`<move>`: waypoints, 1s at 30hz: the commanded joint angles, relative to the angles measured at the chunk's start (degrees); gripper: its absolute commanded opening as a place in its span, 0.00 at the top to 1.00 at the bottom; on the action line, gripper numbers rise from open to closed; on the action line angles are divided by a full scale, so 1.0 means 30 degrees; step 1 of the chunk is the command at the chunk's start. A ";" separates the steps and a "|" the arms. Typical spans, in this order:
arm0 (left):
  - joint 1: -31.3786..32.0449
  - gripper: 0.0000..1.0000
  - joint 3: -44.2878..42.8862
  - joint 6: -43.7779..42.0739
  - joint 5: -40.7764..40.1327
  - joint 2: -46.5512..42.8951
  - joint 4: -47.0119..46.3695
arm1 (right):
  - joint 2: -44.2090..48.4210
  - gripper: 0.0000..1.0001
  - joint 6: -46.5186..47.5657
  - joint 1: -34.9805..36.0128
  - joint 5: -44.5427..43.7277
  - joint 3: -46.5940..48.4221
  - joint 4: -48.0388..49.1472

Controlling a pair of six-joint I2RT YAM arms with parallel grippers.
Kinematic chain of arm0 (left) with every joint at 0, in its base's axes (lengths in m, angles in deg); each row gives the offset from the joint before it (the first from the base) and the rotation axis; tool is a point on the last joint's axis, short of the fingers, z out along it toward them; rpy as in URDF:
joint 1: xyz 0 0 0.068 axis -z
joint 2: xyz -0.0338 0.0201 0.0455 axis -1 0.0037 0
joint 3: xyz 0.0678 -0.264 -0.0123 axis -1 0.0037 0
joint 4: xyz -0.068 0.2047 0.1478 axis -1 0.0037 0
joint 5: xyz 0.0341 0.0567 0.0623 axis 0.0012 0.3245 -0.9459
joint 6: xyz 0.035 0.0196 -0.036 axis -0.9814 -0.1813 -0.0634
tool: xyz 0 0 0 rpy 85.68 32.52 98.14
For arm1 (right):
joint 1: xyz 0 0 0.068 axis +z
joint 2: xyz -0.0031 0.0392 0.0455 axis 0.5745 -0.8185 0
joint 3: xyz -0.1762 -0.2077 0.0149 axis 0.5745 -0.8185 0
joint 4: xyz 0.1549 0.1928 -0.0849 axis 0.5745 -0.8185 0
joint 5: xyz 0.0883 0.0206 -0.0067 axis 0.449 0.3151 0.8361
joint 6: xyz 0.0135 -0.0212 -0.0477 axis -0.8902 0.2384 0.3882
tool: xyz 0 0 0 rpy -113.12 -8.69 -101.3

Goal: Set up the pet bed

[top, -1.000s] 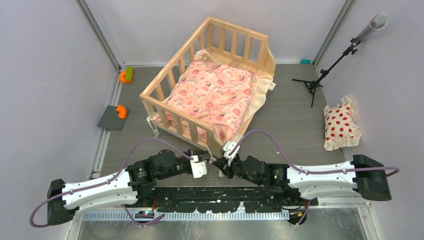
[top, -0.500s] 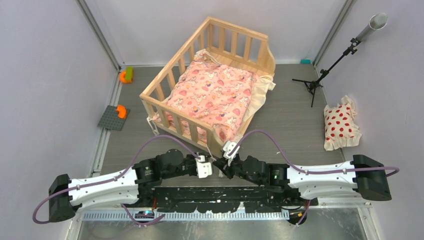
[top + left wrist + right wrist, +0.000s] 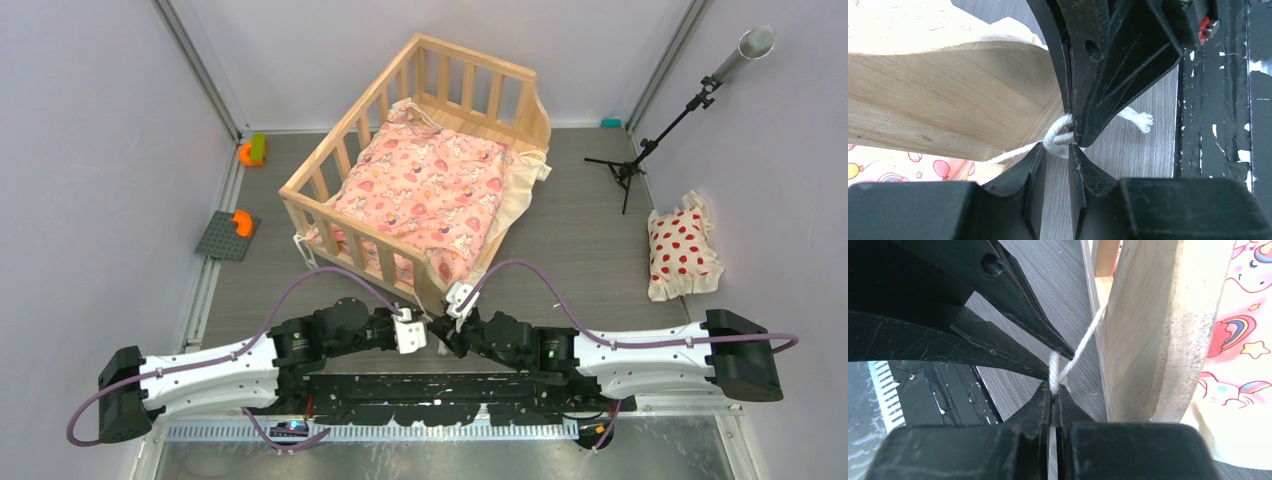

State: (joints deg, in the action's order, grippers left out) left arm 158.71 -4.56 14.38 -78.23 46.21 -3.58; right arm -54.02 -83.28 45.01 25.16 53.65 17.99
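Note:
The pet bed (image 3: 425, 95), a light wooden crib frame, stands mid-table with the pink cartoon-print cushion (image 3: 420, 195) lying in it. Both grippers meet at its near corner post (image 3: 948, 85). A cream tie cord (image 3: 1053, 367) runs from that post (image 3: 1148, 340), and my right gripper (image 3: 1053, 386) is shut on it. My left gripper (image 3: 1057, 147) comes in from the left with its jaws a little apart, the cord's knot (image 3: 1060, 136) sitting right at their tips. Seen from above, the left gripper (image 3: 425, 328) and right gripper (image 3: 441, 325) nearly touch.
A white pillow with red dots (image 3: 682, 250) lies at the right wall. A black stand (image 3: 650, 140) rises at back right. A grey plate with an orange piece (image 3: 228, 235) and an orange-green toy (image 3: 252, 150) sit at left. Walls enclose three sides.
My left arm has lowered slightly at the bed's near corner and its jaws have narrowed around the cord's knot. The right arm and the bed have not moved.

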 commanded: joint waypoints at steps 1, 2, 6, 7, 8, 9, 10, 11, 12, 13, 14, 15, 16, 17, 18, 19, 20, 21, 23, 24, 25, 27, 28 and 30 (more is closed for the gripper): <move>0.0028 0.77 -0.0316 0.0222 -0.0017 0.0080 -0.1602 | -0.0042 0.99 -0.0261 0.0437 0.2203 0.0323 -0.0602; 0.0023 0.78 -0.0349 0.0271 -0.0017 0.0080 -0.1642 | -0.0071 0.99 -0.0286 0.0438 0.2203 0.0323 -0.0616; 0.0033 0.89 -0.0376 0.0328 -0.0018 0.0108 -0.1660 | -0.0119 0.99 -0.0289 0.0435 0.2188 0.0338 -0.0617; 0.0042 0.92 -0.0404 0.0335 -0.0017 0.0110 -0.1563 | -0.0125 0.99 -0.0294 0.0438 0.2186 0.0340 -0.0607; 0.0051 0.95 -0.0433 0.0354 -0.0017 0.0110 -0.1498 | -0.0147 0.99 -0.0305 0.0434 0.2152 0.0324 -0.0613; 0.0052 0.99 -0.0462 0.0401 -0.0017 0.0069 -0.1439 | -0.0147 0.99 -0.0303 0.0434 0.2160 0.0327 -0.0610; 0.0034 1.00 -0.0470 0.0458 -0.0017 0.0031 -0.1380 | -0.0176 0.99 -0.0303 0.0437 0.2124 0.0324 -0.0603; 0.0033 1.00 -0.0471 0.0443 -0.0025 -0.0087 -0.1300 | -0.0182 0.99 -0.0303 0.0421 0.2105 0.0323 -0.0602; 0.0047 1.00 -0.0511 0.0474 -0.0019 -0.0152 -0.1172 | -0.0197 0.99 -0.0314 0.0434 0.2088 0.0323 -0.0602; 0.0048 1.00 -0.0567 0.0460 -0.0018 -0.0271 -0.1006 | -0.0193 0.99 -0.0333 0.0434 0.2064 0.0323 -0.0602; 0.0033 1.00 -0.0662 0.0407 -0.0017 -0.0385 -0.0744 | -0.0244 0.99 -0.0347 0.0437 0.2006 0.0309 -0.0627; 0.0039 1.00 -0.0824 0.0345 -0.0021 -0.0498 -0.0495 | -0.0260 0.99 -0.0367 0.0438 0.1980 0.0303 -0.0630; 0.0028 1.00 -0.1020 0.0198 -0.0033 -0.0567 -0.0156 | -0.0304 0.99 -0.0388 0.0425 0.1948 0.0295 -0.0631; 0.0023 1.00 -0.1254 -0.0014 -0.0019 -0.0612 0.0043 | -0.0342 0.99 -0.0379 0.0436 0.1925 0.0302 -0.0616; 0.0045 1.00 -0.1524 -0.0228 -0.0029 -0.0621 0.0643 | -0.0380 0.99 -0.0396 0.0438 0.1923 0.0310 -0.0603; 0.0040 1.00 -0.1815 -0.0456 -0.0019 -0.0622 0.1041 | -0.0421 0.99 -0.0402 0.0423 0.1886 0.0322 -0.0602; 0.0047 1.00 -0.2118 -0.0731 -0.0018 -0.0582 0.1383 | -0.0474 0.99 -0.0429 0.0436 0.1844 0.0323 -0.0627; 0.0048 1.00 -0.2435 -0.0940 -0.0017 -0.0526 0.1668 | -0.0513 0.99 -0.0447 0.0438 0.1825 0.0349 -0.0630; 0.0026 1.00 -0.2942 -0.1283 -0.0016 -0.0370 0.2011 | -0.0637 0.99 -0.0449 0.0431 0.1840 0.0382 -0.0577; 0.0023 1.00 -0.3116 -0.1445 0.0016 -0.0272 0.2036 | -0.0695 0.99 -0.0452 0.0437 0.1842 0.0419 -0.0573; 0.0048 1.00 -0.3259 -0.1575 0.0089 -0.0161 0.1984 | -0.0753 0.99 -0.0460 0.0438 0.1828 0.0427 -0.0583; 0.0047 1.00 -0.3531 -0.1819 0.0281 0.0117 0.1847 | -0.0846 0.99 -0.0474 0.0423 0.1876 0.0468 -0.0573; 0.0051 1.00 -0.3567 -0.1881 0.0339 0.0272 0.1726 | -0.0864 0.99 -0.0489 0.0432 0.1880 0.0470 -0.0572; 0.0041 1.00 -0.3516 -0.2146 0.0499 0.0606 0.1308 | -0.0941 0.99 -0.0511 0.0414 0.1949 0.0471 -0.0501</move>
State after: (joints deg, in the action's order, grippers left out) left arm 158.78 -12.41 10.71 -77.95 46.91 3.11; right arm -55.42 -83.30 45.01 25.10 54.11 18.39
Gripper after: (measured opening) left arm 0.012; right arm 0.076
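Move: Just off the left hand's slightly open fingertips, about 1 cm ahead and 1 cm to the right at its height, sits the looped white cord, held by the right fingertips about 1 cm to that hand's left. From the left hand, the bed's near corner post stands roughly 5 cm ahead, 1 cm right and some 4 cm lower at its middle; the cord's frayed tail hangs about 6 cm back, 4 cm right and 6 cm down. Closing its slightly open fingers fully, the left hand stays almost in place and pinches the cord loop beside the right fingertips. It then pulls straight up, rising about 3.5 cm with hardly any turn of the wrist, away from the right hand, which stays put and keeps its grip on the cord. ##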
